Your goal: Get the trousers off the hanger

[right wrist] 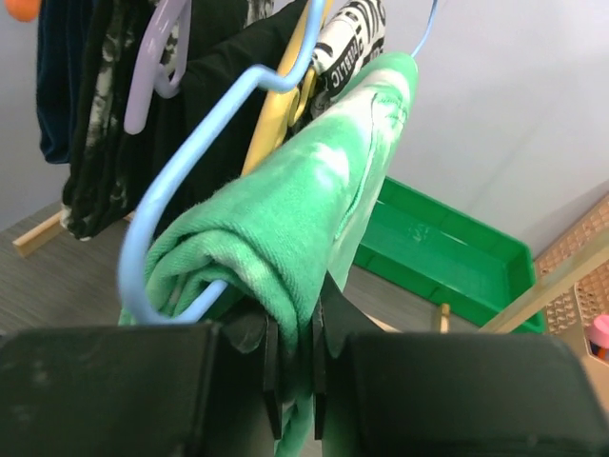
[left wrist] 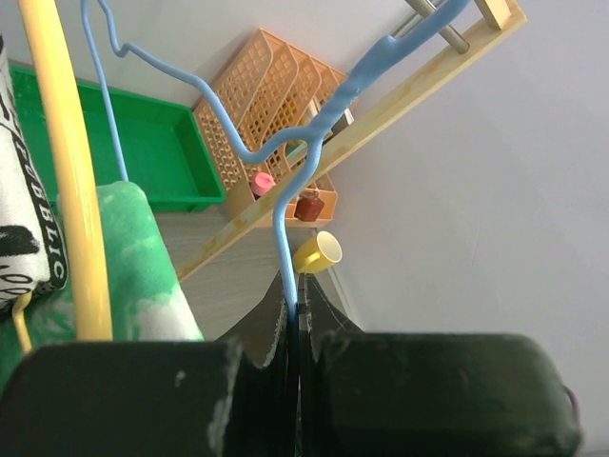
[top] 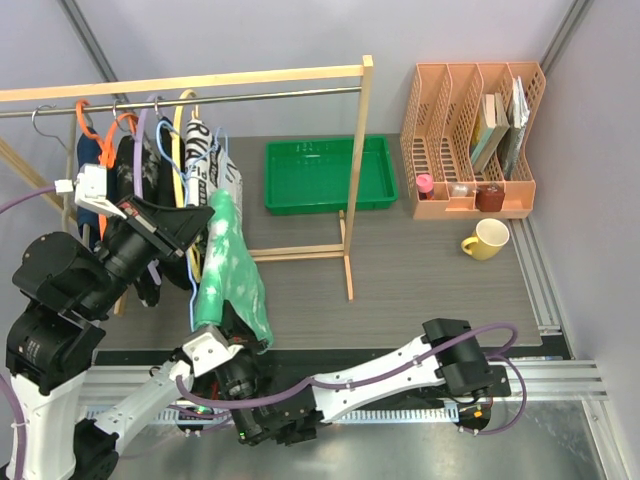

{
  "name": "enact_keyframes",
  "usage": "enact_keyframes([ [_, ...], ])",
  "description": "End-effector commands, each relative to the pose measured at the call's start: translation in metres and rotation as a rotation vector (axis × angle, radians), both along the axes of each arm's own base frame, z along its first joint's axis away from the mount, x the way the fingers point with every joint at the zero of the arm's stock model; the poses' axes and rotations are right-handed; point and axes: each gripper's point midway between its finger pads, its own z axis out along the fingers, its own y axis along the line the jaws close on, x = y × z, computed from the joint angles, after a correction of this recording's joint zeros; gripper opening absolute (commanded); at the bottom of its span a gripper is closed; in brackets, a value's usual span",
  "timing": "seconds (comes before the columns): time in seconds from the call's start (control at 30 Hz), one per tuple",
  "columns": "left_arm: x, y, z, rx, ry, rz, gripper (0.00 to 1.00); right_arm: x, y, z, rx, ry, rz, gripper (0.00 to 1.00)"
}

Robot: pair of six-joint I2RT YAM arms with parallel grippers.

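Note:
The green, white-mottled trousers [top: 232, 270] hang folded over the bottom bar of the light blue wire hanger [right wrist: 181, 162], in front of the rail. My left gripper [top: 200, 216] is shut on the hanger's thin wire; the left wrist view shows the blue hanger [left wrist: 285, 219] running down between the closed left gripper [left wrist: 296, 328], with the trousers [left wrist: 143, 257] at its left. My right gripper [top: 243, 336] is at the trousers' lower end. In the right wrist view the right gripper [right wrist: 295, 333] is shut on a fold of the trousers [right wrist: 314, 190].
A wooden clothes rack [top: 355, 170] carries several hangers with dark garments [top: 140, 165] and a newspaper-print garment [top: 205, 165] on a yellow hanger [left wrist: 67, 171]. Behind it lies a green tray [top: 318, 175]. An orange organiser [top: 470, 140] and a yellow mug [top: 486, 239] stand at the right.

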Motion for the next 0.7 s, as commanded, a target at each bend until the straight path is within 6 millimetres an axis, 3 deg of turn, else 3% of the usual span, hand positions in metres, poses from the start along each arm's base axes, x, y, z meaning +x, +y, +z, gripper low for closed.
enact_keyframes([
  [0.0, -0.005, -0.007, 0.026, -0.023, -0.112, -0.051, 0.01, 0.01, -0.031, 0.059, 0.148, 0.075, 0.034, 0.01],
  [0.03, -0.003, -0.007, 0.021, -0.009, -0.103, -0.047, 0.0, 0.011, -0.037, 0.068, 0.096, 0.074, 0.049, 0.01],
  [0.13, -0.001, -0.005, 0.015, 0.01, -0.091, -0.035, 0.01, 0.009, -0.042, 0.085, 0.152, 0.129, 0.109, 0.01],
  [0.5, 0.012, -0.008, 0.002, -0.005, -0.048, -0.012, 0.01, 0.01, -0.059, 0.122, 0.28, 0.18, 0.136, 0.01],
  [0.67, 0.018, -0.011, -0.008, -0.019, -0.022, -0.008, 0.0, 0.012, -0.066, 0.151, 0.342, 0.17, 0.134, 0.01],
])
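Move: The right hand already holds the near end of the green trousers, whose middle lies about 6 cm ahead, neither left nor right. The blue hanger's stem is some 10 cm ahead of this hand, 3 cm left and 12 cm higher. The shut left hand grips that stem; from it the trousers' middle is 4 cm back, 3 cm right and 13 cm below, the yellow hanger 2 cm ahead, 3 cm left, 5 cm lower, the printed garment 6 cm straight ahead, 12 cm lower. Keeping its pinch on the folded green cloth, the right hand hauls the trousers' near end up about 7 cm and some 4 cm to the right, towards the height of the left grip, its fingers tipping slightly downward. The left hand stays clamped on the blue hanger's stem and gives only a little, easing forward, down and right by a centimetre or so each. ##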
